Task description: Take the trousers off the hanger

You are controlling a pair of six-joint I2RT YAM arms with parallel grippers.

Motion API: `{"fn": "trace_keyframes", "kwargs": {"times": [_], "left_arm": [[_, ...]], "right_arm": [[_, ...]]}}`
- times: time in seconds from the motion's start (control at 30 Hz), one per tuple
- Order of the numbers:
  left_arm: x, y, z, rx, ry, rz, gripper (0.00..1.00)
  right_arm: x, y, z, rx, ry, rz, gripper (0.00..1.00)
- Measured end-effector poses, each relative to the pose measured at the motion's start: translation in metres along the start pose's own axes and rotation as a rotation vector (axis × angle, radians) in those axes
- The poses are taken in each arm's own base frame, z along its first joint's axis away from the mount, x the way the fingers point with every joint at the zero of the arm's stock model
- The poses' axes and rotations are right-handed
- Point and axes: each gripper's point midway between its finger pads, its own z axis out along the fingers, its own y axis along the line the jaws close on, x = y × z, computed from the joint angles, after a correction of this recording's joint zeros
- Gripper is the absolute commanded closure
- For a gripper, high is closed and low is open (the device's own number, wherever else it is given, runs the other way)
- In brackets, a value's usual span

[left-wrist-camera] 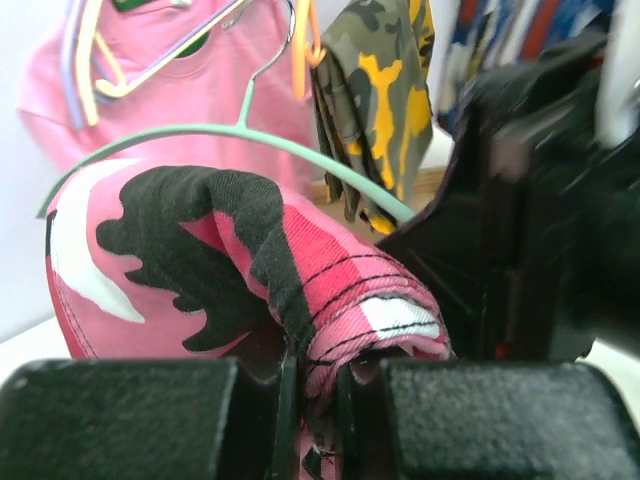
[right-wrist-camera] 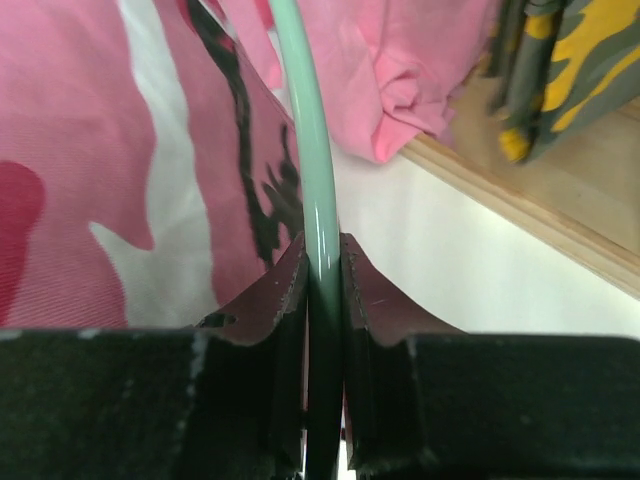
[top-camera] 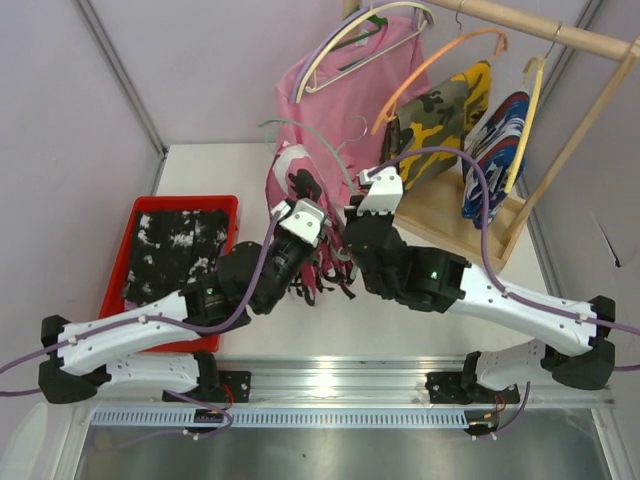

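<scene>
The pink-and-black camouflage trousers (top-camera: 288, 168) (left-wrist-camera: 200, 250) (right-wrist-camera: 100, 150) are draped over a mint-green hanger (left-wrist-camera: 200, 132) (right-wrist-camera: 305, 120), held above the table between my two arms. My left gripper (top-camera: 303, 190) (left-wrist-camera: 318, 400) is shut on a bunched fold of these trousers. My right gripper (top-camera: 362, 178) (right-wrist-camera: 322, 290) is shut on the hanger's green bar, just right of the fabric. Yellow-olive camouflage trousers (top-camera: 445, 115) (left-wrist-camera: 380, 90) and blue, white and red print trousers (top-camera: 495, 140) hang on the rack behind.
A wooden rack (top-camera: 560, 30) stands at the back right on a board base (top-camera: 450, 215), carrying a plain pink T-shirt (top-camera: 340, 80). A red tray (top-camera: 125, 240) at the left holds a dark speckled garment (top-camera: 175, 250).
</scene>
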Motion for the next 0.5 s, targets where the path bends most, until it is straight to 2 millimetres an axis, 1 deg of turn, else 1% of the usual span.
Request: {"fn": "trace_keyframes", "kwargs": {"times": [0.13, 0.3, 0.37, 0.4, 0.5], "left_arm": [[0.001, 0.012, -0.01, -0.01, 0.019, 0.049, 1.0], [-0.007, 0.027, -0.024, -0.02, 0.01, 0.078, 1.0], [-0.016, 0.036, -0.029, -0.041, -0.012, 0.066, 1.0], [-0.024, 0.043, -0.033, -0.058, -0.036, 0.045, 1.0], [-0.052, 0.07, -0.05, -0.116, -0.117, -0.04, 1.0]], "right_arm": [[0.013, 0.004, 0.001, 0.018, 0.024, -0.038, 1.0], [0.013, 0.004, -0.005, 0.015, 0.025, -0.03, 1.0], [0.016, 0.002, -0.007, 0.016, 0.03, -0.061, 1.0], [0.025, -0.002, -0.008, 0.02, 0.044, -0.104, 1.0], [0.061, -0.015, -0.01, 0.039, 0.102, -0.256, 1.0]]}}
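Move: Both grippers already hold on: the left the pink trousers, the right the right-hand end of the green hanger. The hanger's middle lies about 10 cm ahead, 3 cm right and 5 cm above the left hand, and some 8 cm ahead, 4 cm left and 4 cm above the right. From the left hand, at about its height, the pink shirt hangs roughly 25 cm ahead and 8 cm right, the camouflage trousers about 20 cm ahead and 16 cm right. Keep the left gripper shut on the pink trousers and pull them left, away from the green hanger, about 8 cm, gathering speed and climbing some 5 cm, mostly late on. Keep the right fingers on the hanger's end; draw it down about 6 cm, mostly at the end, easing slightly back and rolling the hand's left side down some 15 degrees. ##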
